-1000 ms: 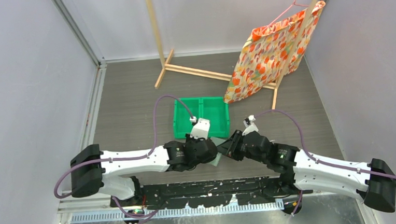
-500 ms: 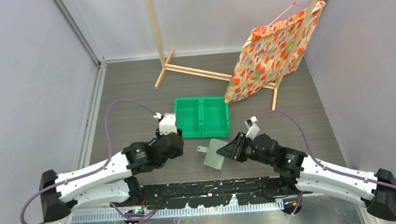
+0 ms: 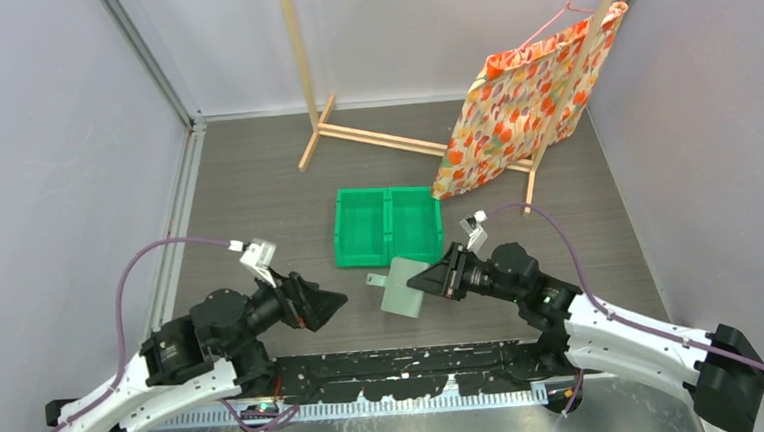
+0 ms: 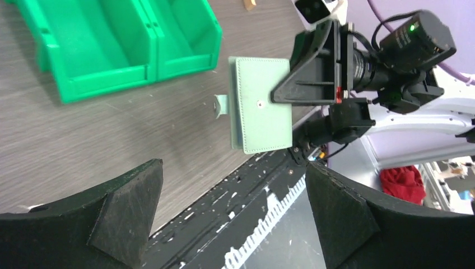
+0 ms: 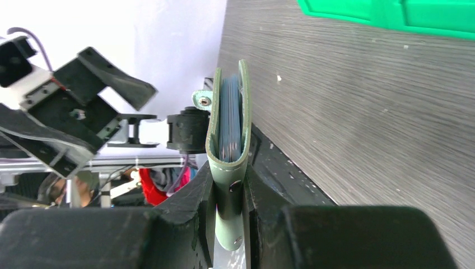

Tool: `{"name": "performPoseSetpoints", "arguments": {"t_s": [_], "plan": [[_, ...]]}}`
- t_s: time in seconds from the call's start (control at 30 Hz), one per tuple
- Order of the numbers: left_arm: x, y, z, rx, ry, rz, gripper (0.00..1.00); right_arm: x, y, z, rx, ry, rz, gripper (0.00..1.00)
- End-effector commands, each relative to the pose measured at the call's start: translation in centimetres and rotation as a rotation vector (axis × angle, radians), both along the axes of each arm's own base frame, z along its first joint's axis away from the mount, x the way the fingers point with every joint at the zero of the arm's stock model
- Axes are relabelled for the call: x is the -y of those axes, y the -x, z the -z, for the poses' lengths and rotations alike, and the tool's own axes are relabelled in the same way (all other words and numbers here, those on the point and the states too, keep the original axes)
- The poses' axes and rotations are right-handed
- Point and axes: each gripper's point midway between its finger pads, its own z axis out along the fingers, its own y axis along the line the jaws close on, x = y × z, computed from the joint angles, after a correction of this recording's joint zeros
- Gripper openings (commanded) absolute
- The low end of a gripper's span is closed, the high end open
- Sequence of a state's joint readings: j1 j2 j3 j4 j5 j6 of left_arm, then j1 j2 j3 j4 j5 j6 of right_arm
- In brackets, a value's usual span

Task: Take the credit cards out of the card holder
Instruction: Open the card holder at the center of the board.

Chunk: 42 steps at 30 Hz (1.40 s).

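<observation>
The grey-green card holder (image 3: 401, 289) hangs folded above the table's near edge, its snap tab (image 4: 220, 106) sticking out to the left. My right gripper (image 3: 430, 278) is shut on the holder's spine (image 5: 228, 196). In the right wrist view, bluish layers (image 5: 230, 115) show edge-on between the two flaps; I cannot tell whether they are credit cards. No loose credit card shows. My left gripper (image 3: 329, 301) is wide open and empty, off to the left of the holder with a gap between them. In the left wrist view the card holder (image 4: 261, 104) lies beyond its spread fingers (image 4: 131, 202).
A green two-compartment bin (image 3: 389, 226) sits just behind the holder, with nothing seen in it (image 4: 112, 50). A wooden rack (image 3: 318, 130) and a hanging flowered cloth bag (image 3: 526, 102) stand at the back. The black mounting rail (image 3: 407, 360) runs along the near edge.
My left gripper has drawn back from the holder and the bin toward the near left and opened wide. The right gripper has shifted slightly, still shut on the holder.
</observation>
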<state>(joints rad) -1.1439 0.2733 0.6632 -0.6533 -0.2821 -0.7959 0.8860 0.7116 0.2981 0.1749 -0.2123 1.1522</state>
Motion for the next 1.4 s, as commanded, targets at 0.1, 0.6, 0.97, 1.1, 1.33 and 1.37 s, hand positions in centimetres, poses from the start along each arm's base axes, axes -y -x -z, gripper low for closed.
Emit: {"name": "performPoseSetpoints", "arguments": {"t_s": [0.1,0.6,0.97,1.1,1.33,1.37], "plan": [[5.6,0.8,4.4,-0.167,0.041,0.106,0.97,-2.3,0.3,-5.6,0.071,-0.202,-0.111,0.01],[6.3,-1.3,3.5,-0.145,0.268,-0.004,0.86,-1.7,1.1,-6.3,0.075,-0.241,-0.12,0.01],[8.1,-1.8,2.9,-0.163,0.349,0.006,0.83,-1.8,1.1,-5.9,0.062,-0.243,-0.125,0.01],[8.3,-2.2,2.9,-0.167,0.35,-0.014,0.76,-1.8,1.3,-6.0,0.057,-0.256,-0.137,0.01],[6.8,-3.0,2.6,-0.148,0.403,-0.07,0.56,-1.7,1.3,-5.8,0.055,-0.247,-0.129,0.01],[6.5,-3.1,2.5,-0.144,0.414,-0.076,0.51,-1.7,1.3,-5.8,0.056,-0.247,-0.13,0.01]]}}
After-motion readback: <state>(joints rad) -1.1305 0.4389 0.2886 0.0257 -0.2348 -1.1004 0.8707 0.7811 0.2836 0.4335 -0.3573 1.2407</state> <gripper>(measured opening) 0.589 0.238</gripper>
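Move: The card holder's free strap, with its snap, lies about 10 cm to the left hand's right, 5 cm farther out and 8 cm lower. The body of the card holder is some 4 cm farther right of the strap and slightly nearer the base. The green tray sits about 12 cm right of the left hand, 15 cm ahead and 21 cm below. From the right hand, already gripping the holder, the strap is roughly 8 cm left, 1 cm ahead and a touch lower. Rightward and down goes the left hand, dipping about 8 cm at first, then rising back halfway while it carries on right and slightly forward to the strap. It rolls some 20 degrees and narrows its wide-open fingers to just over half, one to each side of the strap, without pinching it. The right hand keeps its grip, lifts the holder about 4 cm with a slight leftward shift and tilt, then holds it steady. ##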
